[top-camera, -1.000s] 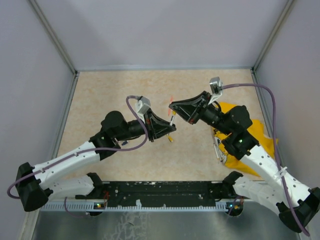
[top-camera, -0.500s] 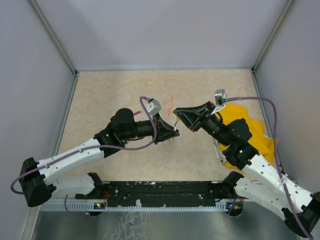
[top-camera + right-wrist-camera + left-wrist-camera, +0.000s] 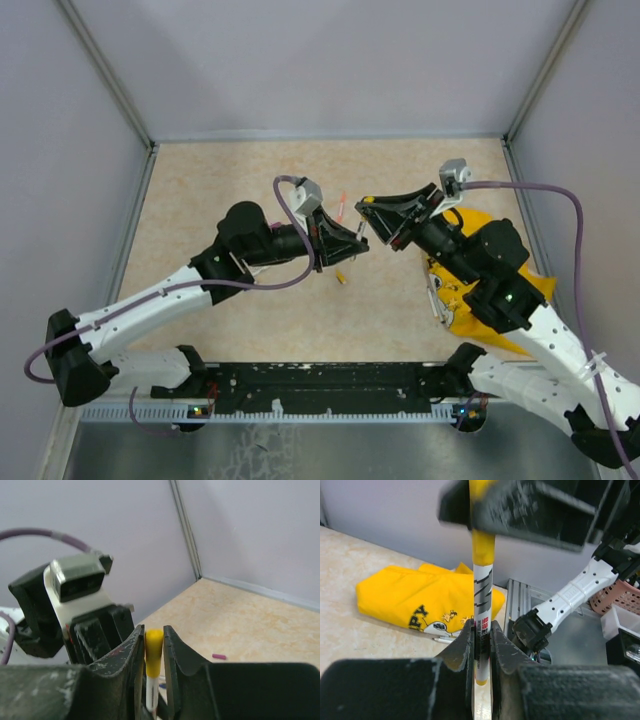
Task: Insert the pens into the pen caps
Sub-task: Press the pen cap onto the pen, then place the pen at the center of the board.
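A white pen (image 3: 482, 600) with a yellow tail stands upright in my left gripper (image 3: 481, 640), which is shut on its barrel. A yellow pen cap (image 3: 483, 550) sits on the pen's top end. My right gripper (image 3: 152, 640) comes from the right, and its fingers hug that yellow cap (image 3: 154, 650) on both sides, with the white barrel (image 3: 152, 692) showing below. From the top view the left gripper (image 3: 352, 248) and right gripper (image 3: 366, 215) meet tip to tip above the table's middle. An orange-pink pen (image 3: 341, 205) lies just behind them.
A folded yellow cloth (image 3: 500, 290) lies at the right under the right arm, with thin pens (image 3: 435, 295) at its left edge. A small yellow cap (image 3: 341, 279) lies on the table near the left gripper, and a purple cap (image 3: 218, 656) lies further off. Grey walls enclose the table.
Both grippers have shifted a little to the right and further from the bases, staying tip to tip. The left arm has stretched forward with the pen.
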### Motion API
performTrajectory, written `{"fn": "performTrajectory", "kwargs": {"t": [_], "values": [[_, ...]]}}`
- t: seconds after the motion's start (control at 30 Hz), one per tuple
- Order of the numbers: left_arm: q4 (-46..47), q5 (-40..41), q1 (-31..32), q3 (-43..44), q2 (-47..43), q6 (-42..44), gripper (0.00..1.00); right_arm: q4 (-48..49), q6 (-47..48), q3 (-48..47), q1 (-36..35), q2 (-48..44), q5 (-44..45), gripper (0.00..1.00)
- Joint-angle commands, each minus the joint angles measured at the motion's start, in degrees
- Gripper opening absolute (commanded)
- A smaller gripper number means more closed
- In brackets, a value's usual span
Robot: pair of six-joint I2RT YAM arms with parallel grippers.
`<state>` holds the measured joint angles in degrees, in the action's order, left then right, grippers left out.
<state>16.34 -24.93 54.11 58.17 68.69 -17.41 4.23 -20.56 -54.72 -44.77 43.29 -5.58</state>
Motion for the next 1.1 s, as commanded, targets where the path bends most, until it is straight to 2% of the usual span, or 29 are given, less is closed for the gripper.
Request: {"fn": "performTrajectory", "kwargs": {"t": [0.0,0.13,0.37,0.5,0.7,0.83,0.97,1.07], "values": [[6.5,3.3,-1.5,3.9,-1.8,1.0,0.0,-8.9,3.6,-2.0,-1.5,-1.0,-1.9,0.25],[5.9,3.7,-1.5,0.9,-4.3,0.4,0.0,-6.6,2.8,-1.0,-1.5,-3.8,-3.0,0.34],[1.8,6.1,-1.5,-8.9,-12.6,-0.5,0.0,-1.8,-0.9,9.9,-1.5,-12.8,1.9,0.36],[0.3,6.1,-1.5,-14.3,-18.3,0.9,0.0,-4.5,-3.5,14.2,-1.5,-14.0,6.5,0.37],[-1.0,1.4,-1.5,-18.0,-22.7,3.2,0.0,-8.5,-6.3,17.2,-1.5,-11.0,14.3,0.38],[-3.1,2.0,-1.5,-19.0,-24.5,3.8,0.0,-10.9,-8.2,17.1,-1.5,-6.5,21.1,0.39],[-8.4,5.6,-1.5,-17.9,-24.2,4.3,0.0,-9.8,-8.7,17.0,-1.5,-1.6,24.6,0.39],[-13.7,13.5,-1.5,-16.6,-22.9,3.2,0.0,-10.8,-9.4,15.9,-1.5,2.0,27.9,0.39]]}}
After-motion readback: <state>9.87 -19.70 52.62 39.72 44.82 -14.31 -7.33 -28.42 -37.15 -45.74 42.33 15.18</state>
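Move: Between the hands stands the pen that the left fingers pinch, its yellow pen cap about 7 cm above and 2 cm ahead of the left hand, right at the right fingertips. On the table a loose yellow cap lies some 16 cm ahead of the right hand, 3 cm left and 41 cm below; from it the orange pen is about 22 cm farther out, level sideways. From the left hand the loose cap is roughly 18 cm ahead, 3 cm left, 35 cm below. Opening its fingers, the right hand comes free of the pen cap, backs off about 3 cm back and rightward, then dips some 19 cm in all, swinging forward and tipping down towards the loose yellow cap, turning clockwise. Still pinching the pen, the left hand rises briefly, then carries it about 8 cm left and a little back, sinking to below its starting height. ##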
